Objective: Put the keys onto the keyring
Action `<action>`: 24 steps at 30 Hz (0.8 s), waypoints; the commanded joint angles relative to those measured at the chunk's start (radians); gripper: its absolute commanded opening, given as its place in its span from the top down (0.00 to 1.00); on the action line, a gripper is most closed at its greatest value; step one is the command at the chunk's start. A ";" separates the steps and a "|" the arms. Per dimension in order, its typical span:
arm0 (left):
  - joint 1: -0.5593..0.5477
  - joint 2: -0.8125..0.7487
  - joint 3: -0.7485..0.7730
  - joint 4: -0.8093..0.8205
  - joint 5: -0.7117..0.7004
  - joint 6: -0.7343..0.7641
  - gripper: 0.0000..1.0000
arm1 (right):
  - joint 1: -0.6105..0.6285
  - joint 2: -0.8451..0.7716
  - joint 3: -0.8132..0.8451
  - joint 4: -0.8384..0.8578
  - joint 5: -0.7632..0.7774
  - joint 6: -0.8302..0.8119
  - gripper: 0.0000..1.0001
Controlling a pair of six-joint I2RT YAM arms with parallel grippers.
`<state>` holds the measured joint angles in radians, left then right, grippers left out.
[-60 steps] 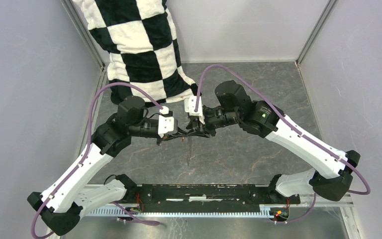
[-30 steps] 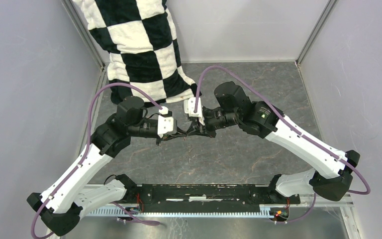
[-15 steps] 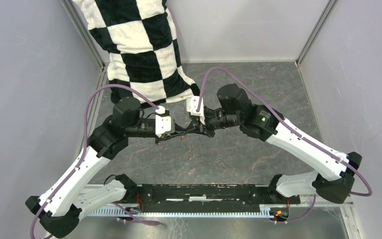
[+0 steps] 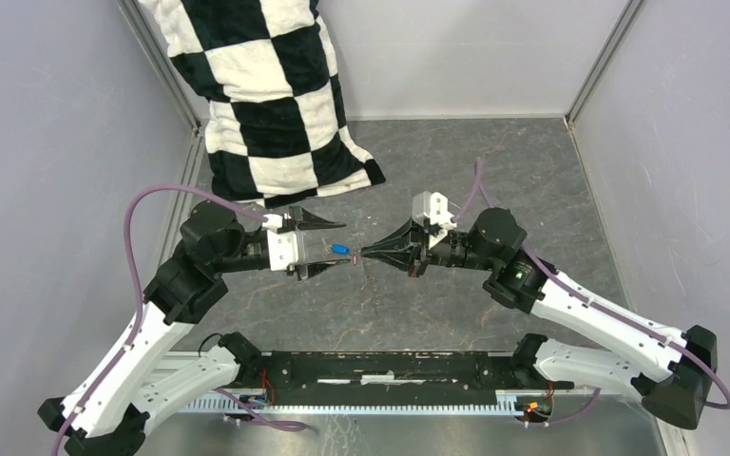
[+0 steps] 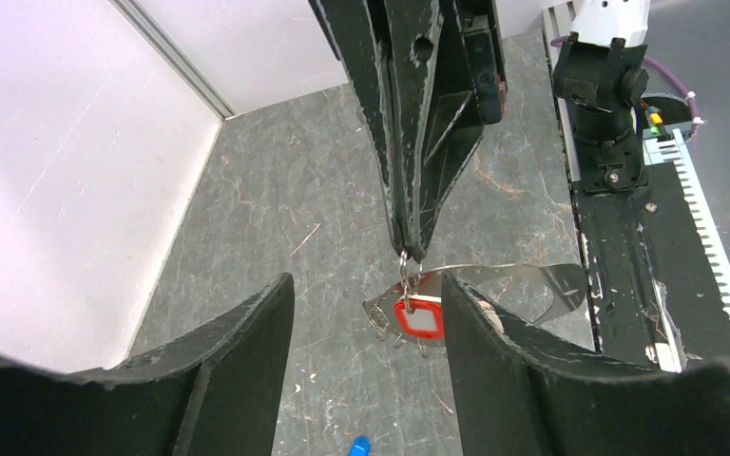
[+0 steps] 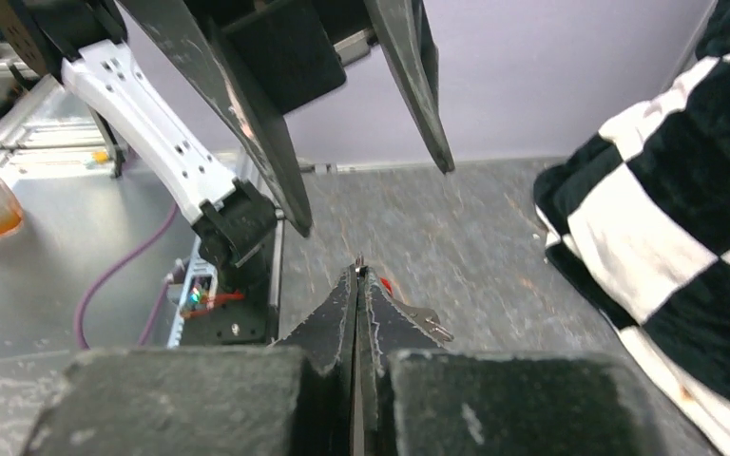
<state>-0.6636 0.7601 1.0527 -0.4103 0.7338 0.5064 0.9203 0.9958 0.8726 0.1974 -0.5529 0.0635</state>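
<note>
My right gripper (image 4: 362, 254) is shut on the keyring (image 5: 561, 285), a thin grey metal band held by a small wire loop at the fingertips. The red key (image 5: 418, 318) hangs from that loop, just under the tips. In the right wrist view the shut right gripper (image 6: 356, 274) shows a bit of red and metal beside its fingers. My left gripper (image 4: 345, 245) faces it, open with nothing between its fingers (image 5: 247, 342). The blue key (image 4: 340, 249) is loose below them, touching neither finger, and shows at the bottom edge in the left wrist view (image 5: 359, 445).
A black-and-white checkered cloth (image 4: 266, 85) hangs down at the back left onto the grey table (image 4: 494, 171). Pale walls close in both sides. The black base rail (image 4: 399, 366) runs along the near edge.
My left gripper has opened and pulled back to the left. The right arm has swung right and nearer, staying shut. The blue key now lies free under the left fingers.
</note>
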 commanded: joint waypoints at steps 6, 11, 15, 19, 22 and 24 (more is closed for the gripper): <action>-0.004 0.025 -0.009 0.030 0.014 -0.031 0.55 | -0.002 -0.036 -0.100 0.462 -0.001 0.194 1.00; -0.004 0.022 -0.010 0.004 0.042 0.008 0.80 | -0.003 -0.034 -0.115 0.491 0.014 0.200 1.00; -0.004 0.026 -0.010 0.001 0.065 0.014 0.90 | -0.002 -0.030 -0.113 0.488 0.023 0.195 1.00; -0.004 0.030 -0.002 0.004 0.082 0.020 0.98 | -0.003 -0.029 -0.121 0.489 0.036 0.196 1.00; -0.004 0.025 -0.006 0.004 0.102 0.028 0.98 | -0.002 -0.031 -0.144 0.520 0.050 0.214 1.00; -0.004 0.021 -0.013 0.005 0.114 0.039 0.98 | -0.002 -0.027 -0.168 0.566 0.057 0.242 1.00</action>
<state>-0.6636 0.7898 1.0405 -0.4171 0.7971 0.5102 0.9199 0.9749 0.7341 0.6426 -0.5316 0.2607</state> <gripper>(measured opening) 0.029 0.006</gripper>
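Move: Hanging from the right fingertips, the keyring sits roughly 5 cm below the left hand's point, 1 cm back and 1 cm to its right. The red key tag dangles under it, about 8 cm below the left hand, also 1 cm back and 1 cm right; the metal plate's middle is some 12 cm below, 5 cm back and 2 cm right. From the right hand, the gap between the open left fingers is 4 cm up, 2 cm left and 1 cm ahead. Lifting the held keyring about 4 cm, the right hand keeps its fingers shut and tips them up some 15 degrees, bringing the ring up to the waiting left fingers. The left hand sinks just over 1 cm and edges slightly right, then shuts from wide open, pinching the lower part of the ring just above the red tag. ##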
